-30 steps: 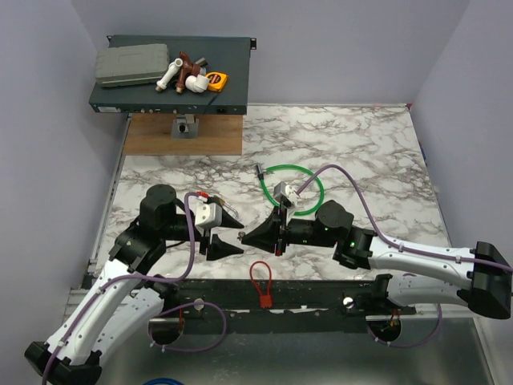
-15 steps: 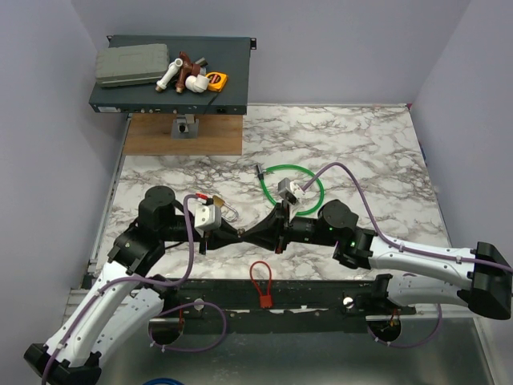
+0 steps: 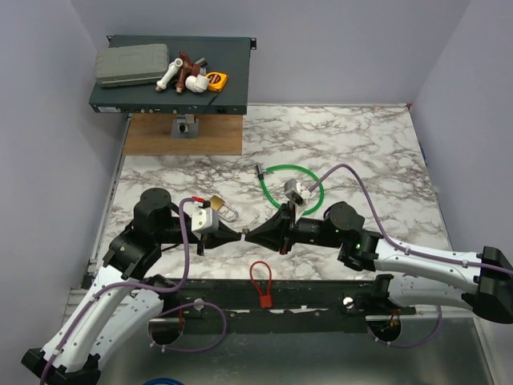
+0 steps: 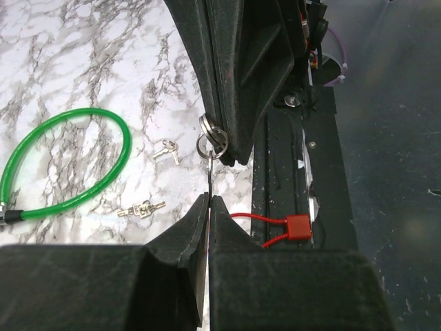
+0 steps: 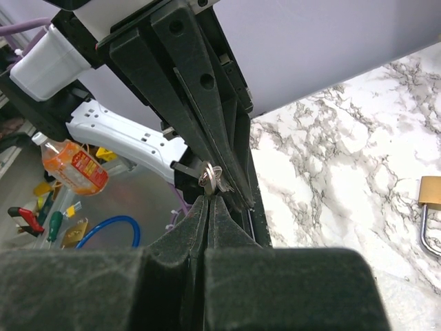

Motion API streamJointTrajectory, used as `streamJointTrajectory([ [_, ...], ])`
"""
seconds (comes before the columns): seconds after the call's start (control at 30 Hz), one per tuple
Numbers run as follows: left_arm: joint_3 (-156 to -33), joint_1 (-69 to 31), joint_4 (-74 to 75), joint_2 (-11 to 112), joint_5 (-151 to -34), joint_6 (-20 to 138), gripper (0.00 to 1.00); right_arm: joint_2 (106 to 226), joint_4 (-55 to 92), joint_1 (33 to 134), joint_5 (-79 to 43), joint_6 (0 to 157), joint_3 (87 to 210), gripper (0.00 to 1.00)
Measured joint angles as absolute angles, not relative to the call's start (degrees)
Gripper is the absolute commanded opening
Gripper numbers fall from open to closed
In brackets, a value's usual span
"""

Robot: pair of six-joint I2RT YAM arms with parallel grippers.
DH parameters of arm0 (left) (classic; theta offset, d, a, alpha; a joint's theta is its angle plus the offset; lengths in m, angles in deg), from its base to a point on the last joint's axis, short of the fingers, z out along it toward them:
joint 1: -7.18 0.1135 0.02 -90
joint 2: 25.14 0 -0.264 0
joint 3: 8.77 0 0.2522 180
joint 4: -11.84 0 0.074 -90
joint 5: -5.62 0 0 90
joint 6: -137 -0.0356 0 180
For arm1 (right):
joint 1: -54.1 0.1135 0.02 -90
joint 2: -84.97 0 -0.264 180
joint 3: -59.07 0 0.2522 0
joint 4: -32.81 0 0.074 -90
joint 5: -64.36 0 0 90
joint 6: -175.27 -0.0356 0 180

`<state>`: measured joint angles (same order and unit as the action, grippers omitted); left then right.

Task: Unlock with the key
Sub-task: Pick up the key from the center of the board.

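Note:
The key (image 4: 209,172) is a thin silvery blade with small rings (image 4: 211,136) at its head, held in the air between the two grippers, which meet tip to tip. My left gripper (image 4: 209,200) is shut on the blade end. My right gripper (image 5: 209,200) is shut on the ringed head (image 5: 210,176). In the top view the left gripper (image 3: 239,234) and right gripper (image 3: 250,237) touch noses over the near-middle table. The brass padlock (image 3: 222,207) lies just behind the left wrist, and its edge also shows in the right wrist view (image 5: 431,205).
A green cable loop (image 3: 292,188) lies behind the right wrist. Two small spare key bunches (image 4: 141,209) (image 4: 167,148) rest on the marble. A red seal tag (image 3: 260,285) sits on the black front rail. A wooden board (image 3: 184,135) and a dark shelf (image 3: 232,80) stand at the back left.
The left gripper's fingers, open a second ago, have closed on the key that the right gripper holds. Both arms have shifted slightly, and the padlock has come more fully into view behind the left wrist.

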<state>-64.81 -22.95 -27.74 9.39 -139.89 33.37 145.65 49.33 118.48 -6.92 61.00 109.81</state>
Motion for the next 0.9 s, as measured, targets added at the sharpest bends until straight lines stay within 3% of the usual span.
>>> streamJointTrajectory([
  [0.27, -66.98, -22.95, -31.63, 9.21, -139.43, 30.88, 0.00, 144.73, 48.94, 118.48, -6.92, 61.00, 109.52, 0.02],
  [0.43, -67.33, -22.95, -32.40, 10.09, -138.93, 30.90, 0.00, 144.76, 48.42, 118.48, -6.68, 61.09, 109.54, 0.33],
  [0.6, -71.00, -22.95, -37.34, 13.76, -137.51, 30.14, 0.00, 143.90, 41.79, 118.46, -7.68, 64.19, 111.07, 0.45],
  [0.9, -78.93, -22.95, -48.53, 20.18, -134.23, 26.18, 0.00, 141.06, 28.83, 118.09, -12.52, 75.03, 122.44, 0.48],
])
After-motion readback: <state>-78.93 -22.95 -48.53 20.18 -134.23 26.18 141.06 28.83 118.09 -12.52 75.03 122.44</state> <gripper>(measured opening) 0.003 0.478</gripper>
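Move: Between the two facing grippers, which are shut on it from either side, hangs the key: about 2 cm to the left hand's right and some 2 cm to the right hand's left, level with both. From the left hand, the padlock lies about 14 cm ahead and 5 cm left, the nearer pair of loose keys 12 cm ahead and 8 cm right, and the red seal 7 cm back and 5 cm right, all some 24 cm below. Opening to about half after a brief hold, the right fingers let go of the key; that hand dips a centimetre, then draws off upward by about 5 cm net, also forward and right, rolling slightly. The left fingers stay shut on the key, easing forward and left a little as they tip down about 10 degrees. ##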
